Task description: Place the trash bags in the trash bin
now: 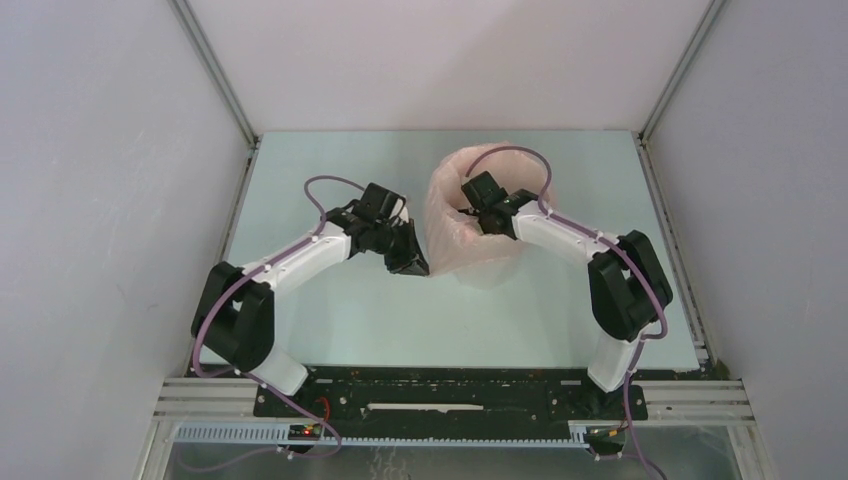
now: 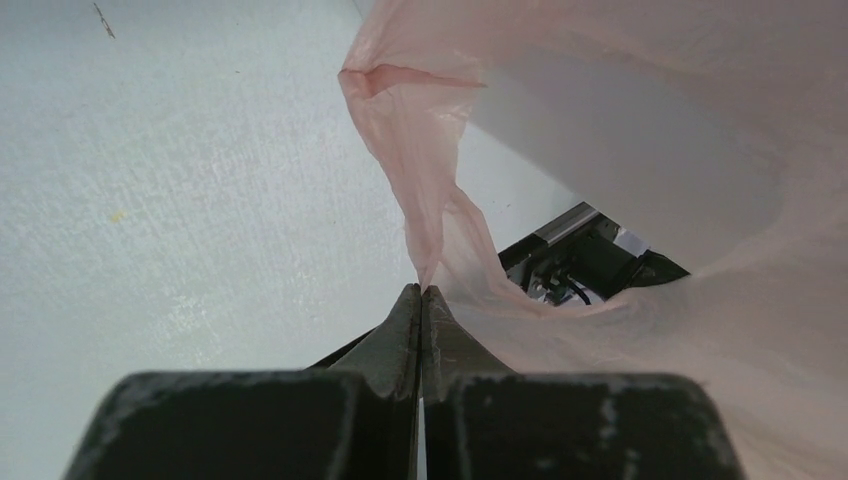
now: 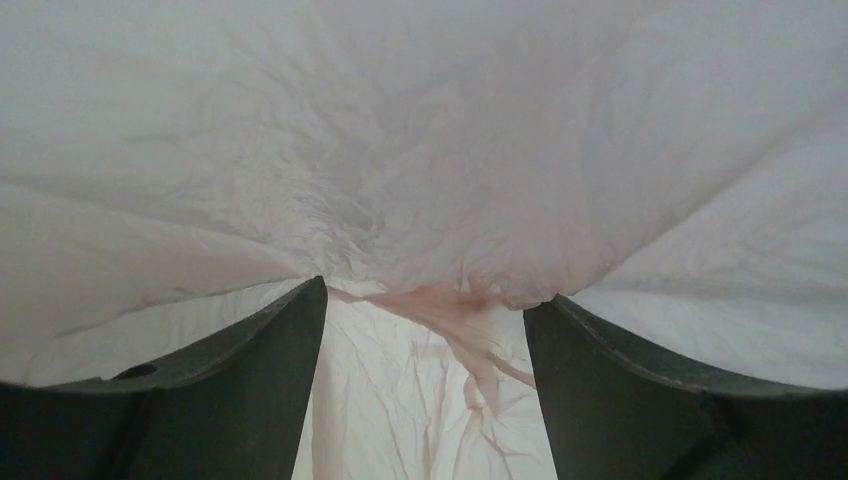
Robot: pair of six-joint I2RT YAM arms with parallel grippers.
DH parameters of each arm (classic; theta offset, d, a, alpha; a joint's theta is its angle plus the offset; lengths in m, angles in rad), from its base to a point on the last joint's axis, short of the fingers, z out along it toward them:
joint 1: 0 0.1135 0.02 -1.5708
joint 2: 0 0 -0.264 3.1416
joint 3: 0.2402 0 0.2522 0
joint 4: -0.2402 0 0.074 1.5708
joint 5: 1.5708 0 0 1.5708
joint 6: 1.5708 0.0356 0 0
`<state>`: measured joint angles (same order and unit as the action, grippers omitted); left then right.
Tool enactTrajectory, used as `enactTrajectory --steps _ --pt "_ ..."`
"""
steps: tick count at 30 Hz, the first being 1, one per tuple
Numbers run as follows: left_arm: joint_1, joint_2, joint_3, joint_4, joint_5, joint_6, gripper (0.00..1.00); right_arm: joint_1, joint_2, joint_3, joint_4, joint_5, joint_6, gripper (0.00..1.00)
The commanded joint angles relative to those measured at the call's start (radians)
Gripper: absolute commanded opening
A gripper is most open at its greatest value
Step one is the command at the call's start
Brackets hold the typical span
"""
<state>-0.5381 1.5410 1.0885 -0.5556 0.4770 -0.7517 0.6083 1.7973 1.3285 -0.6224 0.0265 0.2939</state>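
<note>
The pale-pink trash bag (image 1: pixel 447 232) is draped over the small white trash bin (image 1: pixel 494 274), whose lower part shows below the film. Just left of the bin, my left gripper (image 1: pixel 419 267) is shut on a twisted strip of the bag's edge (image 2: pixel 425 190), the film running up from its tips (image 2: pixel 421 290). My right gripper (image 1: pixel 470 214) reaches down into the bag's mouth from the right. Its jaws stand open (image 3: pixel 430 292) with wrinkled bag film (image 3: pixel 400 150) stretched over and between them. In that view the bin is hidden by the film.
The pale green tabletop (image 1: pixel 330 310) is walled by white panels at the back and sides. The arms' base rail (image 1: pixel 450 395) runs along the near edge. A purple cable (image 1: pixel 525 155) loops over the bag's far side.
</note>
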Motion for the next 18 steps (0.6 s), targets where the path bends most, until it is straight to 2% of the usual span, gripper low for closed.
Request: enactTrajectory --steps 1,10,18 --pt "-0.014 0.008 0.037 0.024 0.022 0.007 0.01 0.014 -0.087 0.113 -0.084 -0.017 0.039 0.81" --pt "-0.026 0.042 0.034 0.023 0.012 0.026 0.0 0.003 -0.184 0.216 -0.159 -0.001 0.052 0.82" --pt "-0.035 0.093 0.042 0.014 -0.011 0.056 0.0 -0.029 -0.152 0.234 -0.175 -0.064 0.038 0.82"
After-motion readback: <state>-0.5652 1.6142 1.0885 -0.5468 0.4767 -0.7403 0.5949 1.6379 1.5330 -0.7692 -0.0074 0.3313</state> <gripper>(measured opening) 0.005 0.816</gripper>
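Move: The right hand is down inside the bag-lined trash bin with its fingers open. The trash bag's middle is about 3 cm ahead of it, 2 cm to its right and 6 cm higher, and the bin's middle lies under that, some 3 cm above the fingertips. The bag corner pinched by the other hand is about 7 cm back, 11 cm to the left and 5 cm up. From the left hand, the bag's middle lies roughly 10 cm ahead, 13 cm to the right, at about its own height. Straight up, after a slow start, the right hand climbs about 12 cm from deep in the bag towards its mouth, tipping by some 10 degrees with its fingers still wide open, and levels off at the top. The left hand keeps its shut pinch on the bag's near left corner and eases it down about 2.5 cm outside the bin. ##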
